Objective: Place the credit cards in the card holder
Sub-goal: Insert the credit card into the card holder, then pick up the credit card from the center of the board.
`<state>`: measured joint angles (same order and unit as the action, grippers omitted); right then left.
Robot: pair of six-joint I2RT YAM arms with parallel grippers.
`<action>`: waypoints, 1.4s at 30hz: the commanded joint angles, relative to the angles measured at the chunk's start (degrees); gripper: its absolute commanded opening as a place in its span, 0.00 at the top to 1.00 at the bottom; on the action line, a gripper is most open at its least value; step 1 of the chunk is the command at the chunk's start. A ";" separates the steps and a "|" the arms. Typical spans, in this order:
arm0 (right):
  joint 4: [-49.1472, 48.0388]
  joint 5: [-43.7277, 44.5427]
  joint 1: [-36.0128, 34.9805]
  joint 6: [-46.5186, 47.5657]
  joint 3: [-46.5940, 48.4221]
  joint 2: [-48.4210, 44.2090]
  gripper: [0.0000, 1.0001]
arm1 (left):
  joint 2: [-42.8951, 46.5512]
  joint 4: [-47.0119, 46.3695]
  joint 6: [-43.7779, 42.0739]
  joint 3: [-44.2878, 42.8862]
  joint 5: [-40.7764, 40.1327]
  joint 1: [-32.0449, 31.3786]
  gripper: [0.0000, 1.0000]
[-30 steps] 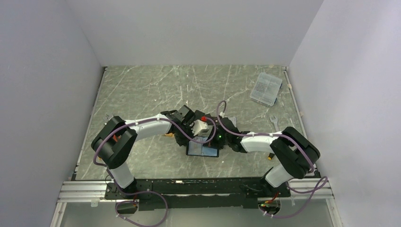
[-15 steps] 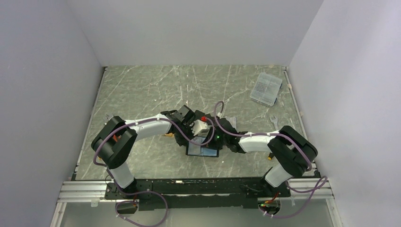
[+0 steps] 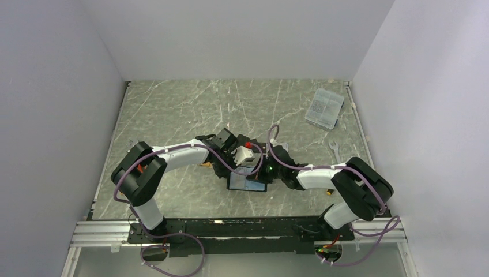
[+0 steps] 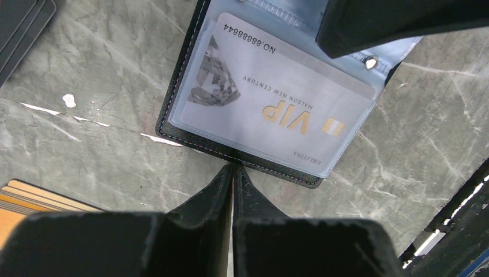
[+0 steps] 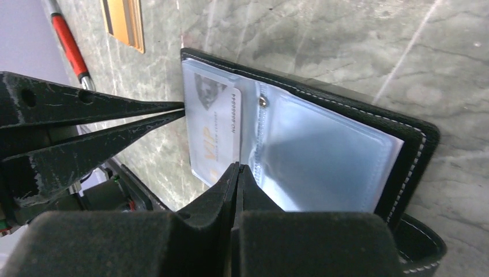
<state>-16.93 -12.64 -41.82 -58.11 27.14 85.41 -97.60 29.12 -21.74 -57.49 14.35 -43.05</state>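
The card holder [image 3: 248, 183] lies open on the table between both arms, its black leather rim [image 4: 277, 171] framing light blue clear sleeves. A silver-grey credit card [image 4: 259, 98] printed VIP sits inside one sleeve. My left gripper [image 4: 233, 168] is shut, its tips touching the holder's outer edge beside that card. My right gripper [image 5: 237, 167] is shut too, with its tip resting on the sleeves near the holder's [image 5: 415, 150] middle fold. An orange-gold card [image 4: 23, 202] lies on the table near the left gripper, and black cards [image 4: 20, 23] lie farther off.
A red-handled tool [image 5: 69, 34] lies beyond the holder near the orange-gold card [image 5: 124, 20]. A clear plastic box [image 3: 324, 108] sits at the back right of the table, and a small wrench [image 3: 336, 149] lies near the right edge.
The right arm's forearm has shifted a little to the right. Both grippers stay shut at the card holder, which has not moved.
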 commanded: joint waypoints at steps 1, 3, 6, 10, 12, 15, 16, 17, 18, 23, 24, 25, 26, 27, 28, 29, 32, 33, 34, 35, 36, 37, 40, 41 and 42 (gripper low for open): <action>-8.43 -2.76 -0.44 -1.53 -0.80 1.09 1.00 | 0.32 0.46 -0.24 1.69 2.00 -0.13 0.91; -9.63 -3.31 -0.61 -1.69 -0.52 2.11 1.00 | 0.31 0.40 -0.24 1.73 1.91 -0.16 0.91; -10.14 -4.17 -0.98 -1.90 0.20 4.14 1.00 | 0.08 0.42 -0.16 1.54 2.17 -0.18 0.91; -8.86 -4.11 -1.06 -1.70 1.16 5.10 1.00 | 0.32 0.76 -0.01 0.92 2.68 -0.04 0.90; -6.94 -3.51 -1.04 -1.23 1.53 4.37 1.00 | 0.84 1.04 -0.21 0.75 3.72 0.02 0.89; -3.14 -2.07 -0.61 0.08 1.55 1.30 1.00 | 1.64 2.26 -0.36 -0.25 5.57 1.04 0.79; -1.72 -1.33 -0.29 0.60 1.28 -0.18 1.00 | 1.87 2.87 -0.40 -0.74 6.40 1.64 0.74; -0.52 -0.70 0.22 1.01 1.03 -1.63 1.00 | 2.24 3.59 -0.49 -1.18 7.09 2.31 0.70; 0.51 -0.42 0.63 1.55 0.82 -3.06 0.98 | 2.50 4.36 -0.62 -1.85 7.49 2.99 0.67; 6.63 0.91 2.83 4.82 2.56 -8.16 0.80 | 4.90 8.60 -1.51 -5.05 8.24 6.19 0.39; 7.70 1.13 3.18 5.62 3.16 -8.76 0.75 | 5.67 9.45 -1.63 -5.76 7.98 6.83 0.33; 8.81 1.46 3.35 6.25 3.98 -9.32 0.72 | 6.59 10.43 -1.75 -6.31 7.71 7.46 0.26; 10.00 1.83 3.55 7.35 4.97 -9.75 0.68 | 7.71 11.26 -1.95 -6.91 7.27 8.16 0.20; 11.39 2.14 3.73 8.29 6.17 -10.07 0.63 | 8.96 12.09 -2.07 -7.49 6.55 8.85 0.13; 12.57 2.40 3.90 9.36 7.42 -10.18 0.58 | 10.06 12.88 -2.20 -8.11 5.59 9.59 0.04; 14.05 2.71 4.09 10.36 9.35 -10.13 0.51 | 11.24 13.82 -2.25 -8.69 4.70 10.43 0.01; 18.24 3.19 4.66 13.67 14.26 -9.69 0.31 | 14.57 17.11 -2.53 -11.05 1.17 13.34 0.01; 18.65 2.65 5.04 14.53 15.44 -9.39 0.26 | 15.60 18.28 -2.55 -11.96 0.53 14.55 0.01; 18.09 0.97 5.98 14.81 16.17 -8.99 0.19 | 16.81 19.86 -2.22 -12.92 0.35 15.95 0.01; 17.35 -1.00 7.49 13.85 16.42 -8.42 0.09 | 18.11 20.43 -1.74 -13.28 0.86 17.73 0.01; 15.48 -4.02 9.35 12.52 16.41 -7.37 0.03 | 19.35 21.23 -2.54 -13.23 2.43 19.66 0.01; 12.68 -8.90 11.46 11.30 16.09 -5.95 0.01 | 20.08 22.23 -3.33 -12.97 4.33 21.90 0.01; 9.13 -17.04 14.39 10.22 17.98 -1.09 0.00 | 18.94 27.53 -5.76 -12.68 9.67 28.10 0.01; 11.65 -14.29 13.04 11.91 20.17 -0.73 0.00 | 18.73 28.21 -5.79 -12.04 10.99 29.84 0.01; 14.28 -10.43 11.06 13.85 22.37 -0.84 0.00 | 19.00 28.29 -5.82 -11.25 12.07 31.52 0.01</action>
<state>-5.23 -21.56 -28.25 -47.11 43.77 82.28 -78.19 50.46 -24.93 -69.41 19.81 -17.02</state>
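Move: The right hand's shut fingertips sit just off the right edge of the VIP card, whose middle lies about 3 cm to their left, 1 cm ahead and slightly below. The black cards lie some 12 cm straight ahead of that hand, the white card about 9 cm ahead and 12 cm right. From the left hand, at the holder's left edge, the VIP card is about 4 cm right and 1 cm back; the gold cards are some 8 cm ahead and 8 cm left. Leftward first: the right hand, fingers shut, slides about 1.5 cm along the sleeve against the VIP card's inner edge, while the left hand stays at the holder's left edge. Then both leave and open wide: the right rises about 10 cm and goes as far forward, to the black cards' side; the left lets go and lifts some 15 cm, swinging left and somewhat forward to above the gold cards, turning about 20 degrees counter-clockwise. ##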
